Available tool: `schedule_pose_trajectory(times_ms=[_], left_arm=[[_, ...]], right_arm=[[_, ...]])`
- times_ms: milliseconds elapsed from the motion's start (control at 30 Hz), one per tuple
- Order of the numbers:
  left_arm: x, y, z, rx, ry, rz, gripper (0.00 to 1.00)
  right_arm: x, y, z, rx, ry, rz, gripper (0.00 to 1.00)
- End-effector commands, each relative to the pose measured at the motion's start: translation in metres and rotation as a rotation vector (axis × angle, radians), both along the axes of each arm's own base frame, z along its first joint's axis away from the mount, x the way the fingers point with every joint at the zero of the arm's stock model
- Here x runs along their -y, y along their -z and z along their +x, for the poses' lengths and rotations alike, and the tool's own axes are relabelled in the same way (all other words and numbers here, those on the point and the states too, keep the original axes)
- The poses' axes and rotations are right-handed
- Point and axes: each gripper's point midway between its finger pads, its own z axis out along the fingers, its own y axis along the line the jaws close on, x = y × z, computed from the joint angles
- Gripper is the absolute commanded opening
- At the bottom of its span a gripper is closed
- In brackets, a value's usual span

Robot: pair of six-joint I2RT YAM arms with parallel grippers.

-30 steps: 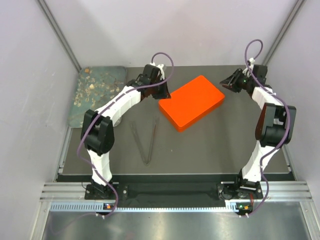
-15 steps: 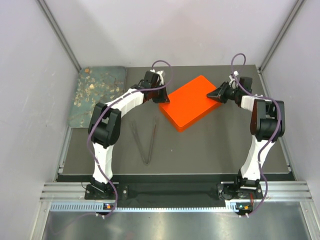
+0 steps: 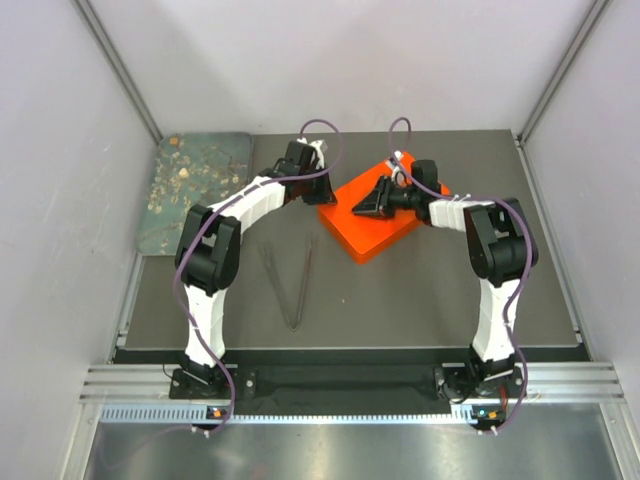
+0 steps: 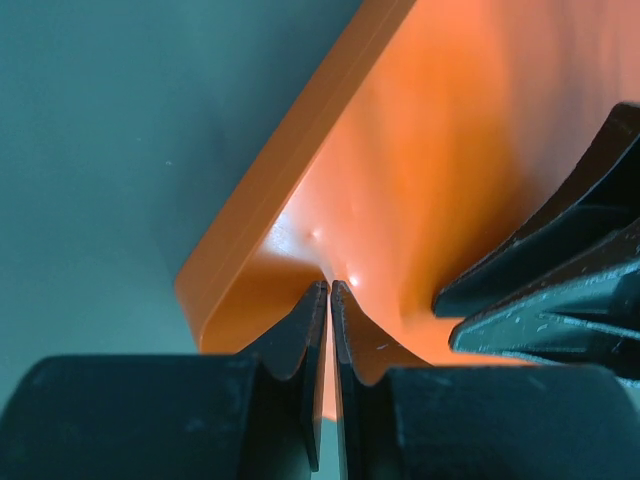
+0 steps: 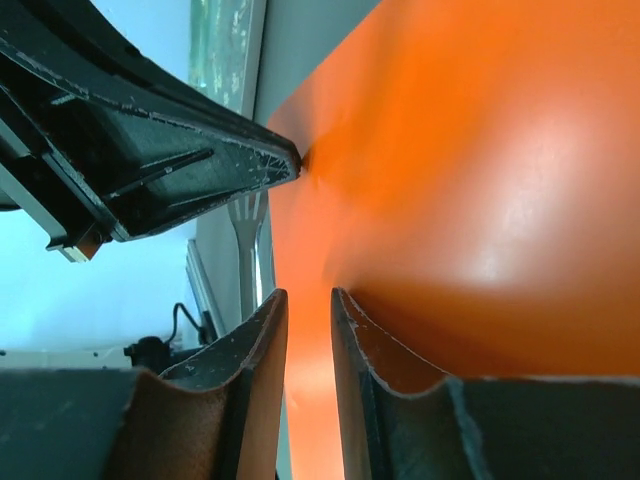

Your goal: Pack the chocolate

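Note:
The chocolate (image 3: 182, 172) shows as tiny tan and cream lumps scattered on a grey-green tray (image 3: 222, 148) at the back left. An orange box (image 3: 385, 232) with its lid on lies at the table's middle. My left gripper (image 3: 322, 196) (image 4: 329, 285) is shut, its tips against the box's left corner (image 4: 250, 300). My right gripper (image 3: 358, 208) (image 5: 308, 292) lies low over the box top, pointing left toward the left gripper. Its jaws stand a narrow gap apart, with the orange lid (image 5: 480, 180) behind them.
Thin metal tongs (image 3: 292, 280) lie on the dark mat in front of the box; their slotted tip (image 5: 245, 215) shows in the right wrist view. White walls close in the left, right and back sides.
My right arm has swung left from the back right corner onto the box top, and its jaws have narrowed. The left gripper has stayed at the box's corner.

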Motion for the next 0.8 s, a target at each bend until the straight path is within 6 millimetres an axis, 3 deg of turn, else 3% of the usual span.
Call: schedule_pose_trajectory(times_ms=[0,100,133,233,267,300,333,367,400,433,500,533,567,600,633,667,733,767], left_arm=[[-0.018,0.019,-0.006,-0.051,-0.016,0.068,0.11],[-0.020,0.003,0.000,-0.030,-0.028,0.054,0.12],[-0.020,-0.008,0.002,-0.013,-0.029,0.047,0.11],[-0.019,-0.037,0.005,0.032,-0.027,0.029,0.13],[-0.018,-0.042,0.004,0.037,-0.025,0.025,0.13],[-0.017,-0.047,0.004,0.041,-0.021,0.013,0.13],[-0.016,-0.047,0.004,0.039,-0.017,0.011,0.13],[-0.015,-0.048,0.003,0.038,-0.014,0.006,0.13],[-0.016,-0.043,0.002,0.028,-0.014,0.009,0.13],[-0.017,-0.040,0.001,0.022,-0.014,0.012,0.13],[-0.016,-0.029,-0.002,-0.001,-0.006,0.018,0.13],[-0.016,-0.027,-0.003,-0.007,0.001,0.017,0.13],[-0.016,-0.024,-0.003,-0.014,0.001,0.023,0.13],[-0.018,-0.021,-0.004,-0.020,0.000,0.027,0.13],[-0.018,-0.021,-0.004,-0.018,-0.003,0.029,0.13],[-0.019,-0.021,-0.005,-0.018,-0.004,0.030,0.13],[-0.022,-0.025,-0.005,-0.005,-0.010,0.034,0.13],[-0.023,-0.028,-0.004,0.000,-0.010,0.035,0.13]], right_arm=[[0.013,0.035,0.010,-0.033,0.058,-0.044,0.26],[0.014,0.010,0.016,0.004,0.054,-0.038,0.27],[0.013,-0.015,0.018,0.054,0.050,-0.028,0.28],[0.021,-0.059,0.033,0.160,0.092,-0.065,0.28],[0.028,-0.074,0.046,0.193,0.120,-0.066,0.28],[0.032,-0.079,0.054,0.200,0.141,-0.060,0.28],[0.036,-0.073,0.065,0.188,0.162,-0.060,0.28],[0.043,-0.084,0.083,0.214,0.195,-0.051,0.26],[0.049,-0.084,0.097,0.203,0.240,-0.040,0.24],[0.052,-0.070,0.109,0.179,0.266,-0.033,0.24],[0.061,-0.076,0.134,0.168,0.332,0.020,0.22],[0.064,-0.056,0.143,0.129,0.352,0.022,0.22],[0.068,-0.058,0.154,0.131,0.376,0.033,0.23],[0.072,-0.054,0.162,0.101,0.411,0.043,0.22],[0.074,-0.032,0.166,0.055,0.423,0.034,0.22],[0.077,-0.034,0.175,0.056,0.432,0.037,0.22],[0.082,-0.012,0.179,0.000,0.440,0.015,0.22],[0.086,-0.013,0.184,0.005,0.448,0.012,0.22]])
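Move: Ahead and to the right of the right hand, some 16 cm out and 11 cm right, is the closed orange box's far corner, about a centimetre lower. From that hand the lid's middle is level and 7 cm right; the tongs lie about 22 cm back, 20 cm left and 5 cm lower. The left hand is at the lid's left corner, which is about 2 cm to its left, 1 cm back and 1 cm below. Lifting off the lid, the right hand sweeps forward and somewhat right across it, about 17 cm out and 8 cm right, rising some 8 cm before sinking most of the way back towards the far corner. It yaws about 25 degrees clockwise, its nearly closed fingers unchanged. The left fingertips keep resting on the left corner, easing 1.5 cm left. ##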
